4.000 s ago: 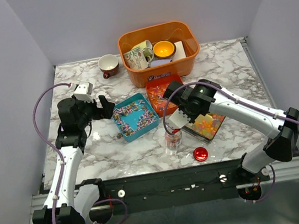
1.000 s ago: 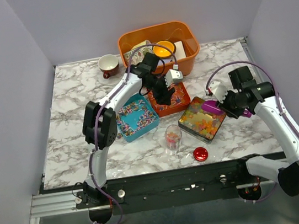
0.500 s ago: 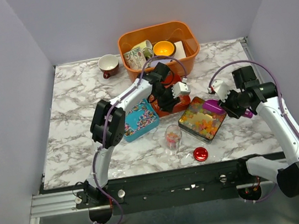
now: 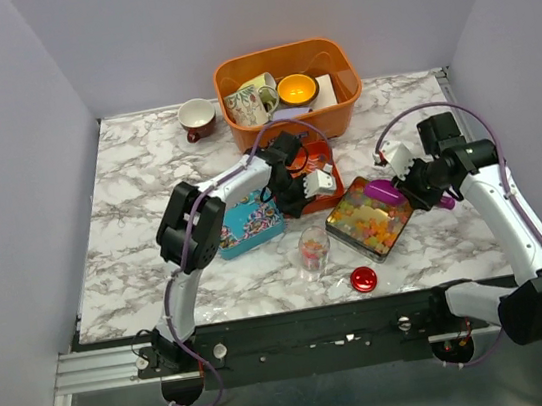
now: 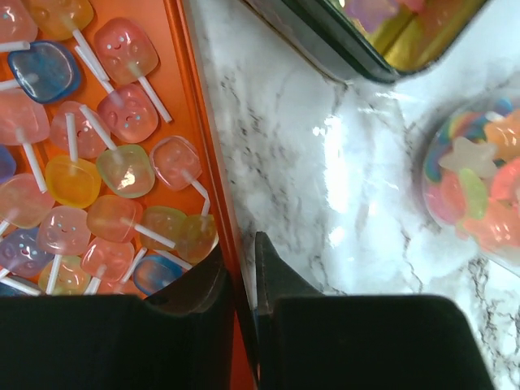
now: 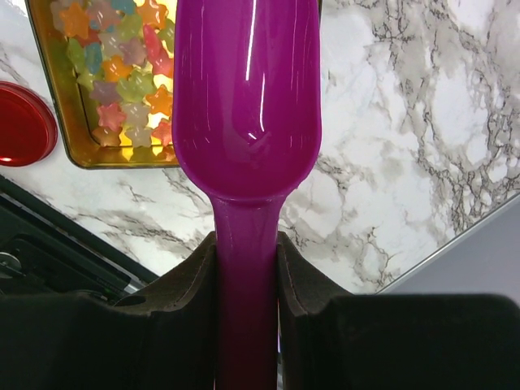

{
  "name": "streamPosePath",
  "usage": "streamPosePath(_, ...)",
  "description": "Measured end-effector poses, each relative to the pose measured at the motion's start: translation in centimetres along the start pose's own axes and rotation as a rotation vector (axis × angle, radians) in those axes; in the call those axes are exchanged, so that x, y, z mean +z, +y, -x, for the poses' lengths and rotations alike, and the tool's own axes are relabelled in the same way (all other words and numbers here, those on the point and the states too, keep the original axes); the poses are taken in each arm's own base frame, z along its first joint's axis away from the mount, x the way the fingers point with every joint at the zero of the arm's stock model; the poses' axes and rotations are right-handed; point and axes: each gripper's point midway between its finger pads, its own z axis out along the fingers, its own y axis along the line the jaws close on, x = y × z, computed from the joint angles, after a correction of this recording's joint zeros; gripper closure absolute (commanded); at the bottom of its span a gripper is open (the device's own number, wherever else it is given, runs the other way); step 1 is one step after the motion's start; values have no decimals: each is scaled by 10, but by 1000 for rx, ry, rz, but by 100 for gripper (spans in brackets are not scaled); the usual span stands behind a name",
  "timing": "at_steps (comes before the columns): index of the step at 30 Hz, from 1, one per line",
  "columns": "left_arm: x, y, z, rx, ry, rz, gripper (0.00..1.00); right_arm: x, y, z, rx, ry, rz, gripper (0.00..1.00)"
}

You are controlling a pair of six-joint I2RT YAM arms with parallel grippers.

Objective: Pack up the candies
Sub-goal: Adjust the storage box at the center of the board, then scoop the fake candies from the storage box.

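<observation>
The candies lie in four containers. Colourful clear candies on sticks [image 5: 122,162] fill the orange tray [image 4: 330,159], confetti bits fill the blue tray [image 4: 244,229], and jelly stars [image 6: 122,81] fill the gold tin [image 4: 369,217]. A glass jar [image 4: 313,248] holds some candies [image 5: 479,195]. My left gripper [image 5: 244,260] is shut on the orange tray's wall [image 5: 203,146], one finger inside and one outside. My right gripper [image 6: 246,268] is shut on the handle of the purple scoop [image 6: 248,97], which hangs empty over the tin's right edge [image 4: 385,190].
A red lid [image 4: 364,279] lies near the front edge, beside the jar. An orange bin [image 4: 338,103] with cups stands at the back, and a small cup [image 4: 199,119] sits left of it. My left arm [image 4: 237,177] crosses over the blue tray.
My left gripper came down at the orange tray's near corner and closed on its wall. The right arm with the scoop moved right and down.
</observation>
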Motion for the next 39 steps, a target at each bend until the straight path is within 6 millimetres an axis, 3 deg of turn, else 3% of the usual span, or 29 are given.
streamPosePath(11,-10,-32,-21,6,23,-27,82,-1,-14,20,-109,-25,27,99)
streamPosePath(16,-14,-44,-28,4,27,-32,81,-10,-43,53,-196,-56,8,99)
streamPosePath(19,-20,-50,-28,8,22,-27,75,-17,-69,84,-251,-86,-22,99)
streamPosePath(21,-26,-53,-25,9,11,-18,48,-21,-81,100,-281,-104,-40,99)
streamPosePath(22,-31,-53,-20,12,-6,-8,2,-22,-85,106,-297,-109,-45,99)
streamPosePath(28,-59,-59,4,-11,-109,81,1,-16,-92,140,-398,-118,-24,99)
streamPosePath(33,-93,-41,32,-114,-230,210,1,1,-84,159,-545,-76,11,99)
streamPosePath(36,-119,-28,38,-204,-299,288,1,12,-75,176,-688,-37,16,99)
streamPosePath(39,-152,-18,26,-336,-385,396,1,20,-73,187,-818,10,1,99)
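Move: My left fingers are already on the near wall of the orange storage box; its middle is about 8 cm ahead, 4 cm right and a little lower. The blue box lies level with that hand, some 11 cm to the left; the jar is 9 cm back and 3 cm right. From my raised right hand, holding the scoop, the storage box is about 9 cm ahead, 24 cm left and 14 cm below, the gold tray 10 cm left, 3 cm back, and the big bin 27 cm ahead, 24 cm left. With my left fingers keeping their grip on its near wall, I drag the storage box level over the table, about 5 cm back and 4 cm left against the blue box, then open wide and rise some 14 cm, drifting forward and left as the wrist turns counter-clockwise. My right hand carries the scoop forward about 16 cm, then also left, rising on the way, away from the gold tray and towards the big bin's near right corner, turning some 40 degrees counter-clockwise. ##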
